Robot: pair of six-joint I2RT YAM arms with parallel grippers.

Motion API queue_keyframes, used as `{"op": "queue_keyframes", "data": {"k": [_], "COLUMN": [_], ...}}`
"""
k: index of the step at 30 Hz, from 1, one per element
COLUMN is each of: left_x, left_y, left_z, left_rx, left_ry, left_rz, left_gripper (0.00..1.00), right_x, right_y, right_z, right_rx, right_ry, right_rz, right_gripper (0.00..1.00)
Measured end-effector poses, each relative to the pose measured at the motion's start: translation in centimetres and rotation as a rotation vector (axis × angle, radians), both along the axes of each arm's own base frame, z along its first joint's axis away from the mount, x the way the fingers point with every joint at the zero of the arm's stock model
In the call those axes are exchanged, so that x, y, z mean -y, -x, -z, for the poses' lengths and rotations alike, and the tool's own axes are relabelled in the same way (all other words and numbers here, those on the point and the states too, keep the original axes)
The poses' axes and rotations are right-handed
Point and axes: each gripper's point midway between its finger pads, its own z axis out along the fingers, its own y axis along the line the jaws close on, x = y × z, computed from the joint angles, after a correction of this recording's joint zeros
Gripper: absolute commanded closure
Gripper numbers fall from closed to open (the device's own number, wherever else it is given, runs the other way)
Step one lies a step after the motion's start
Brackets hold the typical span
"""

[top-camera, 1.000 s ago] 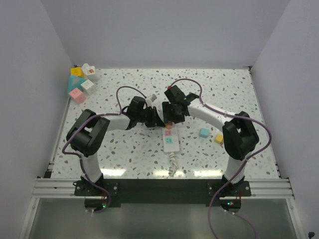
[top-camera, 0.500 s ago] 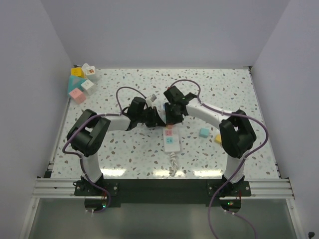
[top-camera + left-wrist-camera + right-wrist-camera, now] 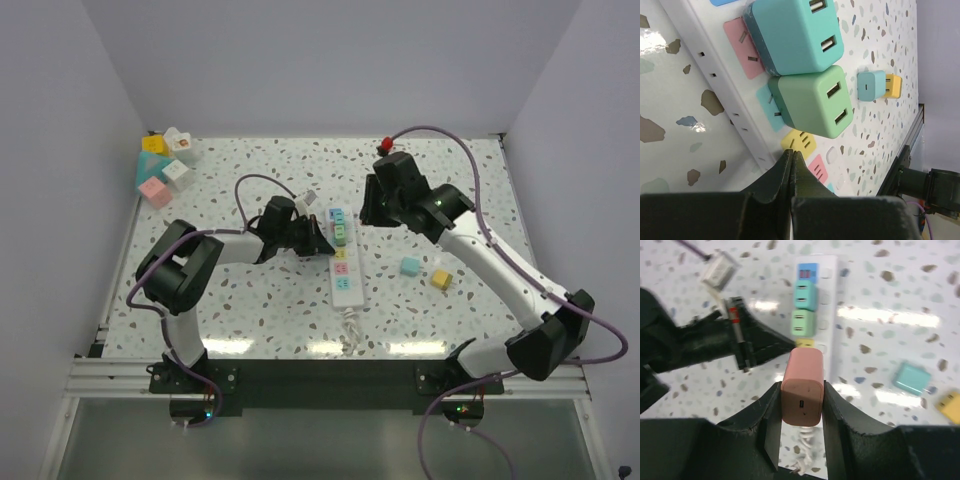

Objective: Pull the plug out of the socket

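Observation:
The socket, a white power strip (image 3: 346, 284), lies mid-table with a teal plug (image 3: 339, 216) and a green plug (image 3: 341, 235) still in it. My right gripper (image 3: 801, 390) is shut on a pink plug (image 3: 802, 385) and holds it in the air above the strip (image 3: 827, 300), clear of the bare yellow mark (image 3: 804, 343). In the top view the right gripper (image 3: 372, 212) is raised to the right of the strip's back end. My left gripper (image 3: 791, 152) is shut and empty, its tips pressed against the strip's left edge (image 3: 715, 75) beside the green plug (image 3: 812, 102).
A teal block (image 3: 409, 267) and a yellow block (image 3: 440, 279) lie right of the strip. Several coloured blocks (image 3: 160, 165) sit in the back left corner. The strip's coiled cord (image 3: 347, 325) runs to the front edge. A small white box (image 3: 307, 199) hangs on the left arm's cable.
My right gripper has risen and moved back and right, taking the pink plug out of the strip. The left gripper has stayed pressed on the strip.

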Motion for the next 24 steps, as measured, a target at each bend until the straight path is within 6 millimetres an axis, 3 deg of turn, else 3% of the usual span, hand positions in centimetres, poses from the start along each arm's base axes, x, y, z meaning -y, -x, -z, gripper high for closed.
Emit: {"op": "queue_keyframes", "data": {"k": [3, 7, 10, 12, 15, 16, 17, 20, 24], "left_x": [0.0, 0.0, 0.0, -0.1, -0.2, -0.3, -0.3, -0.4, -0.6], "left_y": [0.0, -0.1, -0.1, -0.3, -0.4, -0.4, -0.5, -0.5, -0.4], "left_z": [0.0, -0.1, -0.3, -0.3, -0.4, -0.4, -0.5, -0.5, -0.6], "left_rx": [0.001, 0.001, -0.001, -0.005, -0.008, -0.009, -0.009, -0.013, -0.019], "left_ry": [0.000, -0.009, -0.021, -0.032, -0.047, -0.051, -0.053, -0.062, -0.070], "left_rz": [-0.001, -0.007, -0.012, -0.020, -0.027, -0.029, -0.031, -0.036, -0.038], "left_gripper": [1.00, 1.00, 1.00, 1.00, 1.00, 1.00, 1.00, 1.00, 1.00], "right_x": [5.2, 14.3, 17.5, 18.1, 18.1, 18.1, 18.0, 17.9, 16.4], "right_y": [-0.5, -0.1, 2.0, 3.2, 3.2, 3.1, 3.0, 2.7, 1.4], "right_z": [1.8, 10.0, 14.7, 16.3, 17.1, 17.2, 17.3, 16.9, 15.1], "right_rx": [-0.033, -0.245, -0.391, -0.442, -0.455, -0.453, -0.453, -0.443, -0.403], "right_ry": [0.112, 0.354, 0.494, 0.537, 0.546, 0.545, 0.542, 0.534, 0.459], "right_rz": [0.163, 0.401, 0.451, 0.448, 0.458, 0.462, 0.468, 0.470, 0.420], "right_gripper": [1.00, 1.00, 0.88, 0.75, 0.46, 0.30, 0.24, 0.12, 0.15]}}
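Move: The right hand already has the salmon plug, pulled free, high over the table. The bare spot it is taken to lies about 18 cm to the right, 3 cm back and 19 cm below. There the teal plug lies some 13 cm right and 5 cm back, the yellow plug 21 cm right and 9 cm back. The emptied yellow socket is 4 cm left and 1 cm ahead. From the left hand the spot is about 25 cm right, 3 cm back. Lets go of the salmon plug on the table between the teal and yellow plugs: the right hand swings fast to its right and down, about 18 cm each way and a little back, turning some 25 degrees clockwise and tipping the fingers steeply down. It opens wide at the bottom, then starts to rise and edge left by about 2 cm, while the left hand's shut fingertips stay beside the strip's left edge. ##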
